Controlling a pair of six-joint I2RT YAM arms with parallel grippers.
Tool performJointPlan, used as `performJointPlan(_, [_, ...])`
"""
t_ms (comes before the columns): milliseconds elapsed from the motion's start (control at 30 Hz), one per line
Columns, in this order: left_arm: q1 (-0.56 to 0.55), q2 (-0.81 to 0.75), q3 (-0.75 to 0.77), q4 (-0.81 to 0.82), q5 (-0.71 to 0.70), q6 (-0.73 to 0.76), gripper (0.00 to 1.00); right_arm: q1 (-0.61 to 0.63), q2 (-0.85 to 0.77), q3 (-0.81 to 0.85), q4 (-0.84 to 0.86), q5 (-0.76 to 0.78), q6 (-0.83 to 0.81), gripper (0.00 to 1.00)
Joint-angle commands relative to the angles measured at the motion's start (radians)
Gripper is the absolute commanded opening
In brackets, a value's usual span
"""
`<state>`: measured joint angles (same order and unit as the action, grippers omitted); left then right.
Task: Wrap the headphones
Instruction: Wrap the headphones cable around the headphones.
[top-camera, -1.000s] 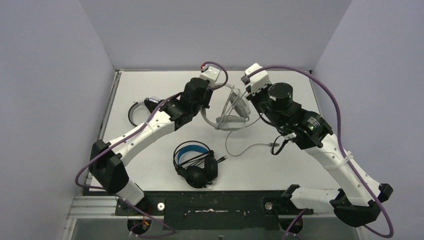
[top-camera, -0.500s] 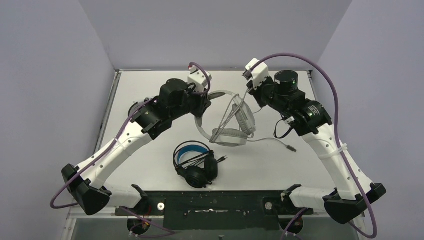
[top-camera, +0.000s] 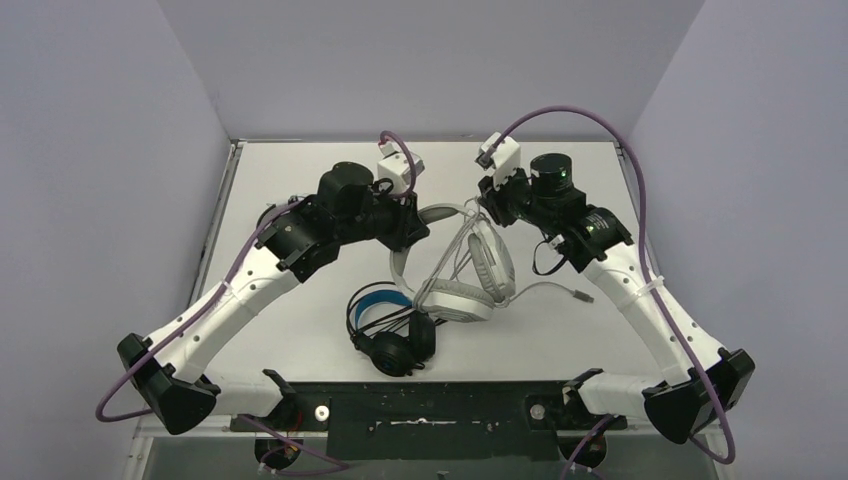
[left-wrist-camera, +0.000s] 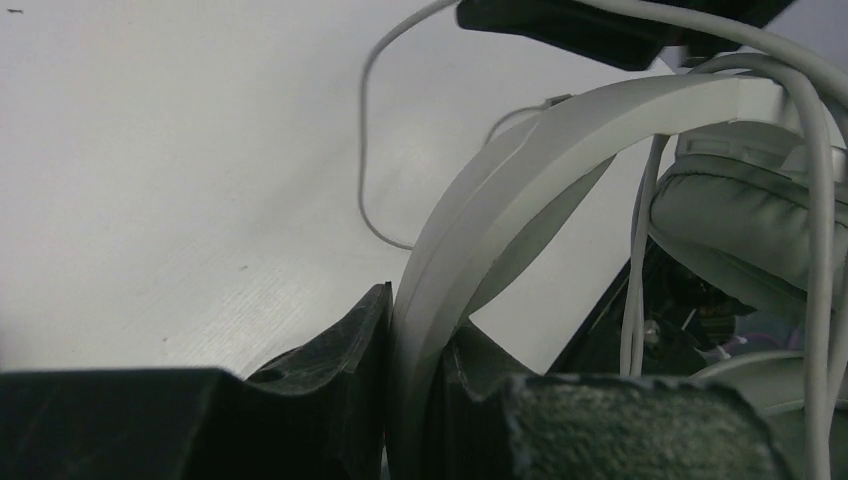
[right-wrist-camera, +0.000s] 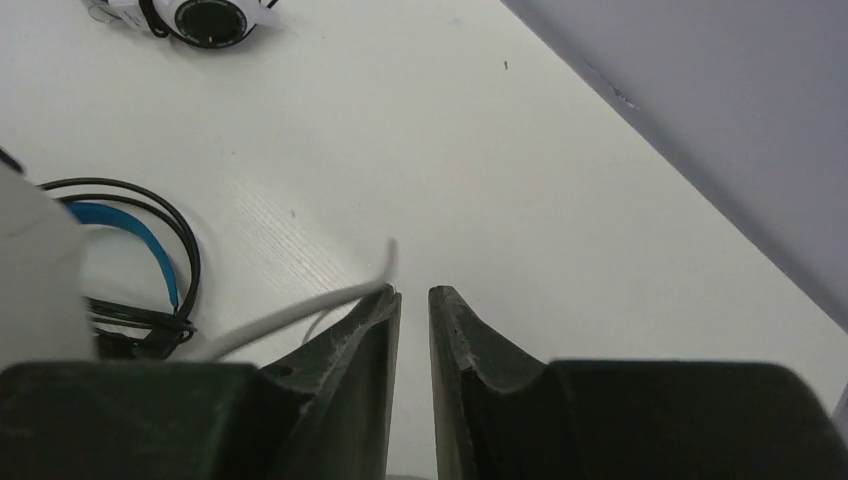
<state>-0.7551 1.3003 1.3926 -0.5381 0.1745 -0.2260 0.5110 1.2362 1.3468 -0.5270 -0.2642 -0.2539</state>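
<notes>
The white headphones (top-camera: 468, 268) hang tilted above the table's middle, their pale cable (top-camera: 448, 258) looped across headband and ear cups. My left gripper (top-camera: 415, 226) is shut on the white headband (left-wrist-camera: 520, 180); a grey ear cushion (left-wrist-camera: 740, 210) shows at right. My right gripper (top-camera: 488, 204) sits by the headset's top, and its jaws (right-wrist-camera: 415, 292) stand slightly apart with nothing between them. The cable (right-wrist-camera: 290, 315) lies just outside the left fingertip. The cable's plug end (top-camera: 577, 294) rests on the table.
Black headphones with a blue-lined band (top-camera: 390, 325) lie near the front edge, close under the hanging headset, also seen in the right wrist view (right-wrist-camera: 130, 240). A white headset with a black ear-cup centre (right-wrist-camera: 205, 15) lies at the back left. Grey walls enclose the table (top-camera: 560, 340).
Both arms carried the white headphones toward the front, over the black pair. The right gripper's jaws parted and the cable slipped out of them.
</notes>
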Motion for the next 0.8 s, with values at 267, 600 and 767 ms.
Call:
performJointPlan(267, [-0.006, -0.073, 0.186, -0.032, 0.031, -0.227, 0.00, -0.019, -0.102, -0.272, 0.368, 0.000, 0.250, 0.31])
performJointPlan(600, [-0.001, -0.006, 0.266, -0.029, -0.022, -0.338, 0.00, -0.018, -0.055, -0.379, 0.594, -0.049, 0.415, 0.55])
performJointPlan(767, [0.002, 0.037, 0.342, -0.047, -0.019, -0.366, 0.00, -0.017, -0.044, -0.442, 0.705, -0.056, 0.475, 0.63])
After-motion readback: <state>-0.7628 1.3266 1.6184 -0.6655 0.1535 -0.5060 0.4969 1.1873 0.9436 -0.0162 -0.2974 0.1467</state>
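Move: The loose length of the headphones cable hangs below the right hand, some 4 cm back, 3 cm to its left and 12 cm down. The wrapped ear cups are about 10 cm back from the right hand, 1 cm left and 5 cm below; the black headphones lie on the table roughly 16 cm back, 15 cm left and 28 cm down. From the left hand, holding the headband, that loose cable is about 1 cm ahead, 7 cm right and 11 cm below. The headphones, still pinched by the headband, are carried up some 6 cm by the left hand, which tilts slightly. Beside them the empty right hand sinks about 6 cm past the headband's far side towards the hanging cable, mostly early on, then rolls its left side up some 20 degrees and edges left while its barely parted fingers open wide. ##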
